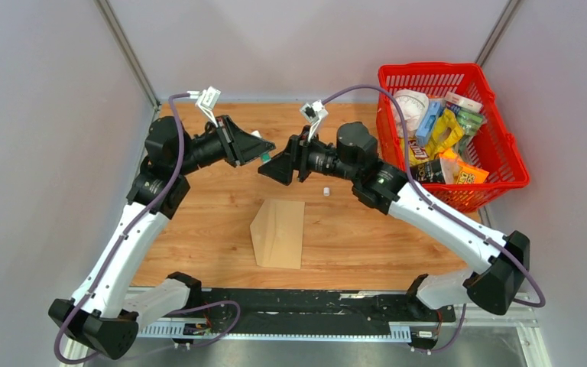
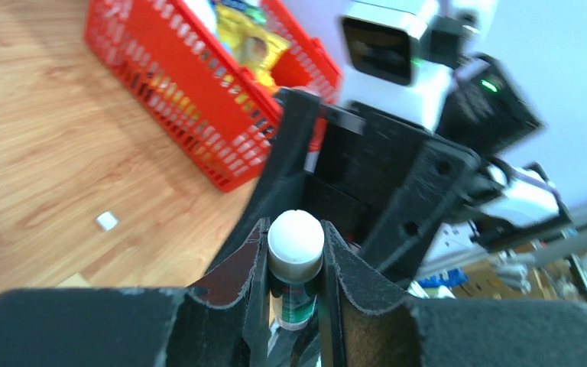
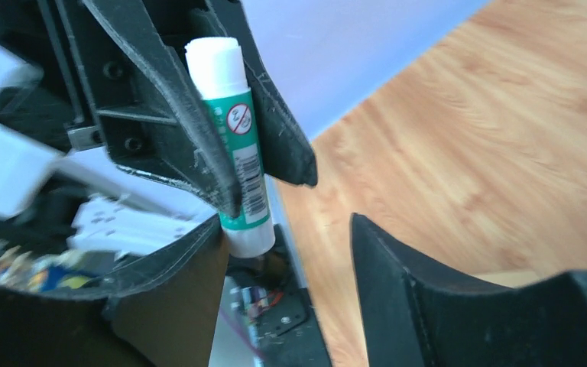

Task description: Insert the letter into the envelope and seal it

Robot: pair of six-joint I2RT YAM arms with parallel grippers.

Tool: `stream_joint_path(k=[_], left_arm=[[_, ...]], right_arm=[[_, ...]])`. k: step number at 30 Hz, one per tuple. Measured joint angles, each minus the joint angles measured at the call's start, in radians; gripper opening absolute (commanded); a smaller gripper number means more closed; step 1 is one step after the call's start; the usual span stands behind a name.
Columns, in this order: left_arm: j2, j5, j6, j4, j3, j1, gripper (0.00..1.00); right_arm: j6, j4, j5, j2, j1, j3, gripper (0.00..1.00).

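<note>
The tan envelope (image 1: 279, 233) lies flat on the wooden table in front of both arms, its pointed flap toward the left. The letter is hidden from every view. Above the table's back half, my left gripper (image 1: 263, 156) (image 2: 296, 229) is shut on a green-and-white glue stick (image 2: 296, 264) (image 3: 233, 138), whose white end points away from the right arm. My right gripper (image 1: 277, 170) (image 3: 284, 223) faces it tip to tip. Its jaws are open, and the stick's lower end sits just beside its left finger, with nothing gripped.
A small white cap (image 1: 325, 190) (image 2: 107, 221) lies on the wood behind the envelope. A red basket (image 1: 517, 155) (image 2: 199, 122) full of snack packets stands at the back right. Grey walls close in the back and sides.
</note>
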Motion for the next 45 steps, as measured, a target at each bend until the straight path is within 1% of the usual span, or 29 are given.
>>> stream_joint_path(k=[3,6,7,8,12,15,21,22,23,29,31,34,36,41,45], left_arm=[[0.018,-0.08,0.01,-0.095,0.045,0.0,0.0],[0.053,-0.153,0.011,-0.164,0.091,0.0,0.0],[0.062,-0.167,0.01,-0.177,0.096,0.0,0.0],[0.073,-0.188,0.007,-0.194,0.098,0.0,0.0],[0.108,-0.224,0.0,-0.24,0.098,0.0,0.0],[0.119,-0.243,-0.004,-0.261,0.098,0.0,0.0],[0.119,-0.254,-0.013,-0.264,0.099,0.0,0.0],[0.119,-0.254,-0.014,-0.264,0.099,0.0,0.0],[0.119,-0.253,-0.016,-0.264,0.099,0.0,0.0],[0.119,-0.249,-0.023,-0.258,0.099,0.0,0.0],[0.119,-0.237,-0.021,-0.256,0.099,0.0,0.0],[0.119,-0.216,-0.014,-0.244,0.096,0.005,0.0],[0.117,-0.19,-0.01,-0.221,0.083,0.006,0.0],[0.108,-0.09,-0.002,-0.107,0.027,0.003,0.0],[0.093,-0.007,0.005,-0.014,-0.011,0.003,0.0]], right_arm=[[-0.101,-0.147,0.236,-0.006,0.087,0.071,0.62],[-0.187,-0.242,0.45,-0.003,0.175,0.131,0.61],[-0.225,-0.278,0.542,0.007,0.201,0.161,0.6],[-0.233,-0.285,0.562,0.01,0.22,0.167,0.6],[-0.306,-0.366,0.769,0.084,0.284,0.271,0.56],[-0.344,-0.417,0.88,0.145,0.311,0.332,0.55],[-0.391,-0.507,1.013,0.237,0.336,0.422,0.52],[-0.396,-0.516,1.025,0.244,0.338,0.426,0.49],[-0.4,-0.524,1.033,0.247,0.34,0.427,0.46],[-0.42,-0.546,1.043,0.248,0.343,0.434,0.17],[-0.427,-0.547,1.043,0.248,0.347,0.434,0.11],[-0.428,-0.533,1.0,0.238,0.336,0.423,0.07],[-0.413,-0.498,0.934,0.204,0.314,0.377,0.07],[-0.315,-0.389,0.672,0.079,0.218,0.216,0.05],[-0.228,-0.259,0.465,-0.001,0.149,0.091,0.05]])
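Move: The glue stick is already in the left hand's grip, its middle level with that hand's point. From the open right hand, the stick's middle is about 3 cm ahead, 1 cm left and 3 cm above. Well below, some 35 cm down, the envelope lies about 6 cm back and 1 cm right of the right hand, and the small white cap about 6 cm ahead and 13 cm right. Both hands reach some 5 cm forward and down, right pinches the glue stick's bottom, then both draw back. ##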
